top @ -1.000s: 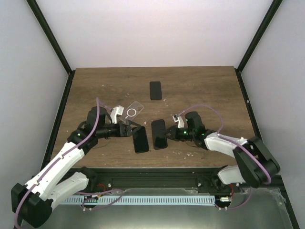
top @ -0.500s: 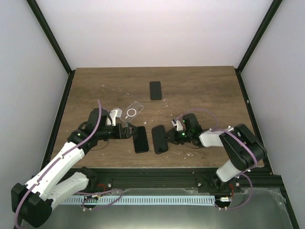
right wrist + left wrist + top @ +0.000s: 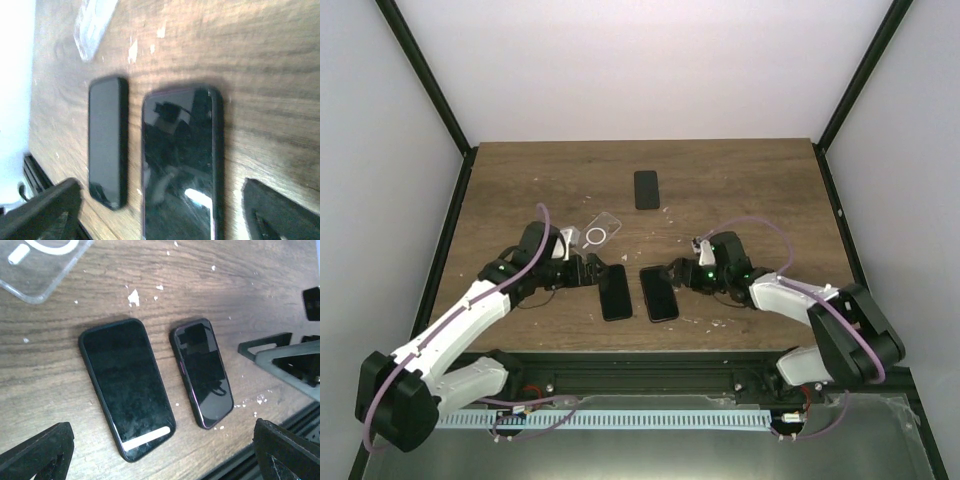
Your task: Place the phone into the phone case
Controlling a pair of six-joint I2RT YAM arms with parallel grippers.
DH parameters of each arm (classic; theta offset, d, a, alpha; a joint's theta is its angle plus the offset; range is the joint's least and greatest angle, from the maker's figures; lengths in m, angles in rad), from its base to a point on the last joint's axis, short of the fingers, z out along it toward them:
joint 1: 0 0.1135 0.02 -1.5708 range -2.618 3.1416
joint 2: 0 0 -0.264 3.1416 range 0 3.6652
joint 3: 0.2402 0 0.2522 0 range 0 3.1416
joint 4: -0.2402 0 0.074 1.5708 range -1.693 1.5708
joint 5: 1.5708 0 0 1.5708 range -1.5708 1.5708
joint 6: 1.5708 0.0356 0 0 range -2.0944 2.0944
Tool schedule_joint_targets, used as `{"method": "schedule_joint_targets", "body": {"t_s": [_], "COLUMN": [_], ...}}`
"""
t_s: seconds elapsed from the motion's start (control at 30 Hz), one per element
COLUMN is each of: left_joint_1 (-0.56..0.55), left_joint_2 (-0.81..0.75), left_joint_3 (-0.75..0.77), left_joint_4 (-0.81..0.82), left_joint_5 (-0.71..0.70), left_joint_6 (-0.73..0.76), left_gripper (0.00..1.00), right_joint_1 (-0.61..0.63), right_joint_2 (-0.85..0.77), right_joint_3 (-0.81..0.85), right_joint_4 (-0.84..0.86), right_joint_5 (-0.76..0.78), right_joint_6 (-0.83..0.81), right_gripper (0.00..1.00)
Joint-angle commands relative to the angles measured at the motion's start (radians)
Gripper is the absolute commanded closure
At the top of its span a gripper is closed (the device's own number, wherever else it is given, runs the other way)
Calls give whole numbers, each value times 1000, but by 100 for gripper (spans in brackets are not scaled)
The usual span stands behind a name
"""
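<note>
Two dark slabs lie side by side near the table's front. The left one (image 3: 613, 292) is larger and matte with a thick black rim, and looks like a black phone case (image 3: 127, 387). The right one is a glossy phone (image 3: 658, 293) with a purple edge (image 3: 202, 372). My left gripper (image 3: 588, 272) is open and empty just left of the case, with its fingers wide apart (image 3: 162, 455). My right gripper (image 3: 678, 274) is open just right of the phone. In the right wrist view the phone (image 3: 180, 165) lies between its spread fingers (image 3: 165, 207), untouched, with the case (image 3: 106, 142) beyond it.
A clear case with a white ring (image 3: 601, 232) lies behind the left gripper and shows in the left wrist view (image 3: 40, 260). A third black phone (image 3: 646, 189) lies at the table's back middle. White crumbs dot the wood. A black rail (image 3: 640, 365) runs along the front edge.
The glossy phone has slid slightly toward the front and now lies straighter beside the black case. The right gripper has drawn back a little. The left arm has shifted slightly right.
</note>
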Motion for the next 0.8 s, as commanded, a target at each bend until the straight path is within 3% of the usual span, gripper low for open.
{"method": "schedule_joint_targets", "body": {"t_s": [0.0,0.07,0.2,0.33,0.47,0.77], "left_joint_1": [17,43,88,92,93,93], "left_joint_2": [35,54,63,50,35,-73], "left_joint_3": [52,61,59,55,40,-73], "left_joint_4": [35,52,84,75,49,97], "left_joint_5": [-57,-54,13,-8,-22,114], "left_joint_6": [19,9,-13,1,7,-36], "left_gripper": [1,2,3,3,3,4], "right_joint_1": [-5,-5,-5,-6,-5,-2], "right_joint_2": [-59,-51,27,117,279,578], "right_joint_3": [89,120,235,333,493,826], "right_joint_4": [-82,-98,-140,-145,-207,-280], "right_joint_5": [115,170,292,396,473,597], "right_joint_6": [-45,-66,-86,-93,-115,-139], "right_gripper": [4,0,0,0,0,0]}}
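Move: The far black phone lies about 29 cm ahead of the right hand, 5 cm to its left and 3 cm lower. The clear case sits some 13 cm ahead and 21 cm left of this hand. The cased phone just put down is about 5 cm back and 3 cm left, with the other cased phone 12 cm left of it. From the left hand, the far phone is roughly 31 cm ahead, 12 cm right and 11 cm below. Forward and fast, the empty right hand travels about 19 cm from the cased phone just put down towards the far black phone, arching up nearly 5 cm and then sinking most of that. Its fingers spread fully early on, while the wrist steepens them downward and turns some 15 degrees clockwise. The empty, open left hand drifts about 3.5 cm forward, then partly back. ##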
